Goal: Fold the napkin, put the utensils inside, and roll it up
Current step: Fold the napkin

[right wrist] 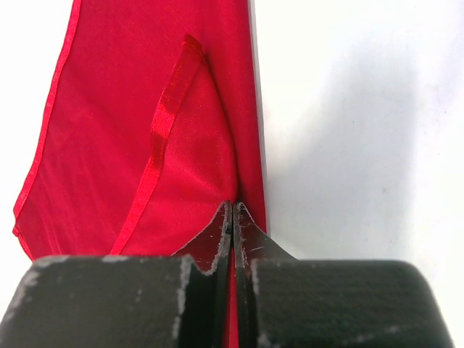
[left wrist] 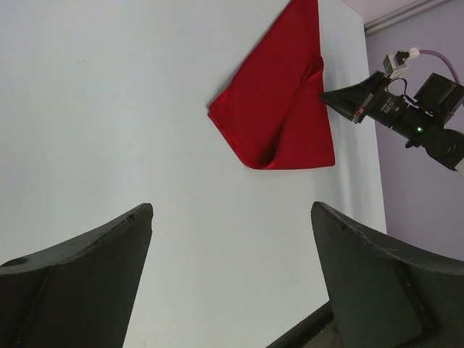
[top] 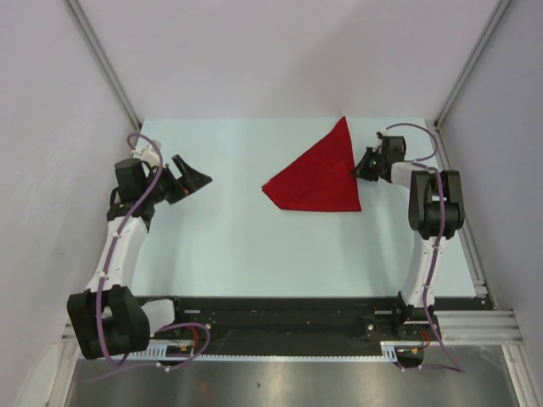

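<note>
The red napkin [top: 316, 180] lies folded into a triangle right of the table's middle, one point toward the back. It also shows in the left wrist view [left wrist: 279, 109] and the right wrist view [right wrist: 145, 130]. My right gripper [top: 357, 172] is at the napkin's right edge, its jaws pressed together on a fold of red cloth [right wrist: 232, 212]; it also shows in the left wrist view [left wrist: 330, 95]. My left gripper [top: 195, 174] is open and empty at the left of the table, well apart from the napkin [left wrist: 232, 210]. The orange utensil is not in view.
The pale table [top: 229, 254] is bounded by grey walls with slanted metal posts [top: 106, 64] at the back corners. A black rail [top: 280, 309] runs along the near edge by the arm bases.
</note>
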Robot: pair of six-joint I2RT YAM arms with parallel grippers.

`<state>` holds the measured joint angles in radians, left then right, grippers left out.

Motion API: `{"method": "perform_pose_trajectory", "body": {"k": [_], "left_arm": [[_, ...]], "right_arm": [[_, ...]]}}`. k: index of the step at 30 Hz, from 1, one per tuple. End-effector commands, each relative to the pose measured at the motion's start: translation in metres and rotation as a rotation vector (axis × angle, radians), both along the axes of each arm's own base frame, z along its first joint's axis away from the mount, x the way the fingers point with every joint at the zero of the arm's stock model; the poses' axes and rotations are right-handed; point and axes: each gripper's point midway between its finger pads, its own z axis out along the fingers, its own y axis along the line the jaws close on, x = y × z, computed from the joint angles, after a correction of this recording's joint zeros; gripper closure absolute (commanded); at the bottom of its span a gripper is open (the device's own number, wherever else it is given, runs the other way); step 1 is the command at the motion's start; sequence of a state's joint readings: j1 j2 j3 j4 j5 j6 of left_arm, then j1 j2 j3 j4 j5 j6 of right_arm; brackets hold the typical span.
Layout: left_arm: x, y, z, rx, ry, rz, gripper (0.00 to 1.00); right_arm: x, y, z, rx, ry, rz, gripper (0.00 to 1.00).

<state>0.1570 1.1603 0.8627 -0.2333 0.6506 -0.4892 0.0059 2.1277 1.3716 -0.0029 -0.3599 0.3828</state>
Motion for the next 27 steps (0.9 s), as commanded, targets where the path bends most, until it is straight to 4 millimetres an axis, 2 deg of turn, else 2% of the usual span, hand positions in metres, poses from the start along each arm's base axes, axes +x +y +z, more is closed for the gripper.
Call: {"method": "perform_pose_trajectory", "body": {"k": [1, 9, 11, 16, 19, 22, 23, 25, 27], "left_arm": [[0.001, -0.004, 0.004, -0.006, -0.019, -0.017, 0.05], [0.001, -0.004, 0.003, -0.009, -0.019, -0.018, 0.05], [0.001, -0.004, 0.002, -0.010, -0.014, -0.019, 0.05], [0.001, -0.004, 0.004, -0.010, -0.021, -0.018, 0.05], [0.000, -0.005, 0.003, -0.012, -0.017, -0.024, 0.05], [0.001, -0.006, 0.002, -0.014, -0.014, -0.024, 0.05], [0.001, -0.005, 0.003, -0.013, -0.017, -0.021, 0.05], [0.000, -0.005, 0.003, -0.012, -0.018, -0.023, 0.05], [0.000, -0.005, 0.003, -0.011, -0.019, -0.023, 0.05]], "right_arm": [[0.010, -0.014, 0.034, 0.008, -0.096, -0.032, 1.00], [0.010, -0.021, 0.036, 0.015, -0.101, -0.037, 1.00], [0.008, -0.019, 0.035, 0.024, -0.092, -0.022, 0.91], [0.008, -0.018, 0.031, 0.025, -0.085, -0.015, 0.81], [0.008, -0.017, 0.027, 0.033, -0.076, -0.014, 0.71], [0.007, -0.014, 0.025, 0.036, -0.072, -0.013, 0.58], [0.007, -0.013, 0.026, 0.037, -0.073, -0.013, 0.50], [0.007, -0.010, 0.027, 0.040, -0.074, -0.005, 0.44], [0.006, -0.007, 0.024, 0.032, -0.069, 0.004, 0.42]]}}
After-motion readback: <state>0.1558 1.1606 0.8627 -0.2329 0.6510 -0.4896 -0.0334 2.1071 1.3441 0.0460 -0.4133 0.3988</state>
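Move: The right hand's shut fingers already hold the napkin's folded flap, about 1 cm below the hand point, close inside the right edge. The flap's tip is roughly 5 cm ahead and 1 cm left. The napkin's near right corner is some 13 cm straight back, its far corner about 20 cm ahead and 1 cm left. From the idle left hand, the held flap is about 18 cm ahead, 51 cm right and 19 cm below. The right hand drags the flap about 2 cm right, then opens, frees the cloth and lifts roughly 1 cm. ##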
